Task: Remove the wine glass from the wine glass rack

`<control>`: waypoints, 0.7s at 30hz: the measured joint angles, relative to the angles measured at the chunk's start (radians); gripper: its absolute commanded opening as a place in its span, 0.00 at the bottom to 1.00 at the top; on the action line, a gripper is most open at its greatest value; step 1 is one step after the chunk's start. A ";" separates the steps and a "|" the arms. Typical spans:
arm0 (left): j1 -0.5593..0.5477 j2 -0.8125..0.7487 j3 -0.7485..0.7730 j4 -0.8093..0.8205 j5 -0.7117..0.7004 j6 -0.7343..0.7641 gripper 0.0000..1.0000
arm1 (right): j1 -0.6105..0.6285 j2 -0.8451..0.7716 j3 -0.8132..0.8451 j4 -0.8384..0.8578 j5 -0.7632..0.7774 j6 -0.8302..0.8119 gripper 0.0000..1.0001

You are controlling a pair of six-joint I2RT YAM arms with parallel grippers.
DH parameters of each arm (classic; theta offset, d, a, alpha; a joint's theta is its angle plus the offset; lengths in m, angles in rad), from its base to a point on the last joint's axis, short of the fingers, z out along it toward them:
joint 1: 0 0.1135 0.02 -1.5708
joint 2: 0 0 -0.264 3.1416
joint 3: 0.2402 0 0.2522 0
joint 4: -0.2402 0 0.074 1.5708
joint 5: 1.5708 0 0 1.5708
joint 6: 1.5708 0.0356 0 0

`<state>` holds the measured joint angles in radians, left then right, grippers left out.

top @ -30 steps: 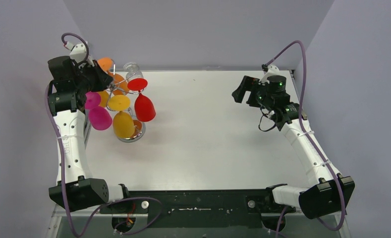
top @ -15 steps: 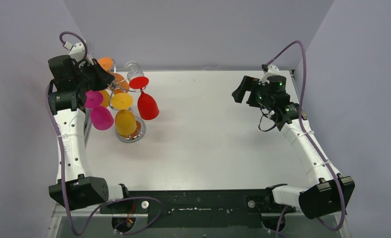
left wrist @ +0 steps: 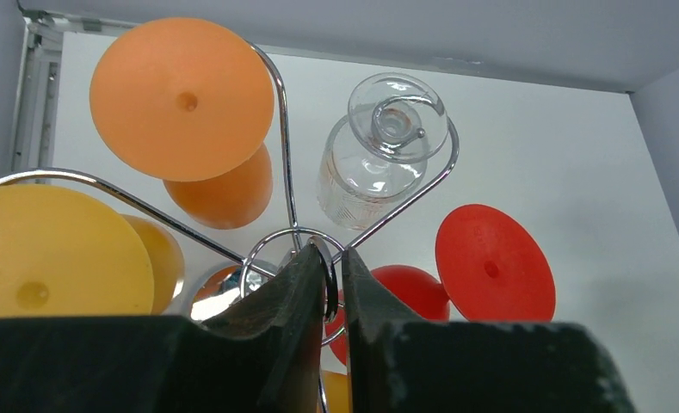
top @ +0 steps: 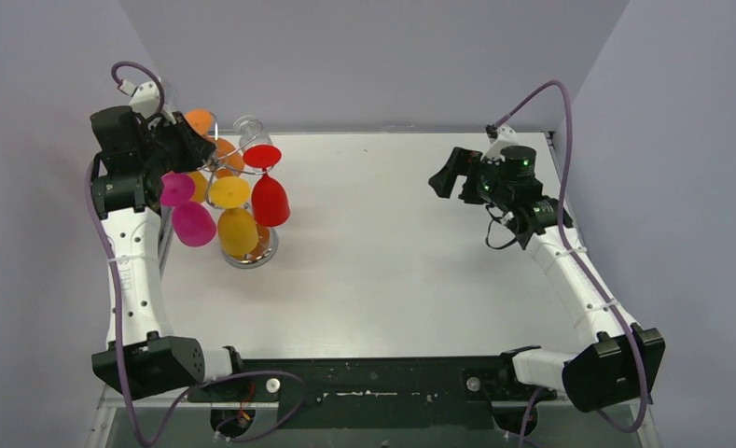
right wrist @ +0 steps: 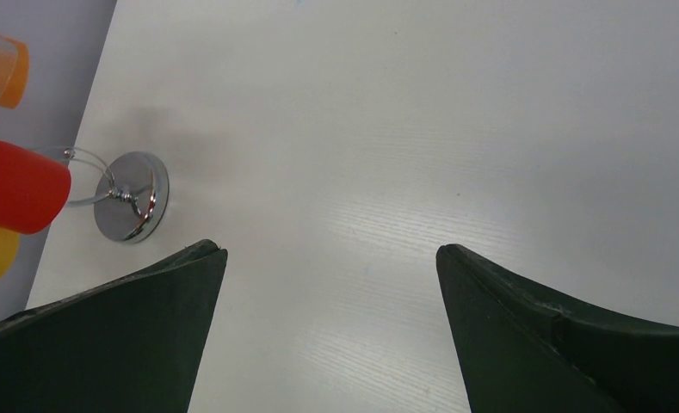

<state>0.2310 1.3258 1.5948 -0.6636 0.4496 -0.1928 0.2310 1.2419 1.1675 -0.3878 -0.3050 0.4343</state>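
The wine glass rack (top: 245,257) stands at the table's far left, a silver wire stand on a round shiny base (right wrist: 132,207). Several wine glasses hang upside down from its arms: red (top: 270,199), yellow (top: 237,231), pink (top: 193,224), orange (top: 199,119) and clear (top: 249,128). My left gripper (left wrist: 331,254) is at the rack's top, shut on its small centre ring (left wrist: 330,288). Around it I see the orange foot (left wrist: 181,99), the clear glass (left wrist: 387,146) and the red foot (left wrist: 495,262). My right gripper (right wrist: 331,249) hangs open over the bare table at the right, holding nothing.
Grey walls close in the table on the left, back and right. The rack sits close to the left wall and the left arm (top: 131,271). White tabletop (top: 392,261) stretches between the rack and the right gripper (top: 443,177).
The hanging glasses have swayed a little while the left gripper stays on the ring. The right gripper has shifted slightly left, toward the rack.
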 measured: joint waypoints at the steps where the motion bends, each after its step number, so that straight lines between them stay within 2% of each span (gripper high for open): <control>1: 0.000 -0.008 -0.007 0.003 -0.003 -0.002 0.22 | 0.000 0.000 -0.010 0.009 -0.011 0.000 1.00; 4: 0.000 -0.040 -0.011 0.035 -0.005 -0.001 0.33 | 0.002 0.000 -0.040 0.043 -0.056 -0.001 1.00; 9: 0.000 -0.095 -0.005 0.093 -0.003 -0.002 0.42 | 0.032 0.000 -0.053 0.083 -0.099 0.002 1.00; 13: 0.000 -0.098 0.022 0.089 -0.016 0.009 0.54 | 0.071 0.000 -0.064 0.151 -0.122 0.026 1.00; 16: 0.000 -0.099 0.042 0.073 -0.037 0.019 0.60 | 0.098 0.000 -0.070 0.176 -0.131 0.040 1.00; 21: 0.000 -0.133 0.058 0.003 -0.087 0.021 0.60 | 0.157 0.004 -0.076 0.226 -0.129 0.063 1.00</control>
<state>0.2310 1.1931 1.6524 -0.6605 0.3630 -0.1719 0.3882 1.2457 1.0920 -0.1616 -0.4343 0.4976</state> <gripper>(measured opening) 0.601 0.999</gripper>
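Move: The left gripper is shut on a rack wire by the top ring, and the red wine glass hangs about 9 cm to its right, 1 cm ahead, its middle some 8 cm lower. From the right gripper that red glass is roughly 34 cm to the left, about level with it in reach and height. The yellow glass hangs about 6 cm back and 6 cm left of the red one, the clear glass about 5 cm beyond and 2 cm left of it. Open the left gripper a bit over halfway so the pinched rack wire comes free, and lift it about 7 cm, tipping the fingers up some 10 degrees and drawing back a little, mostly at the end. Meanwhile swing the wide-open right gripper about 8 cm left towards the red glass, easing back slightly and turning counter-clockwise as it goes. ##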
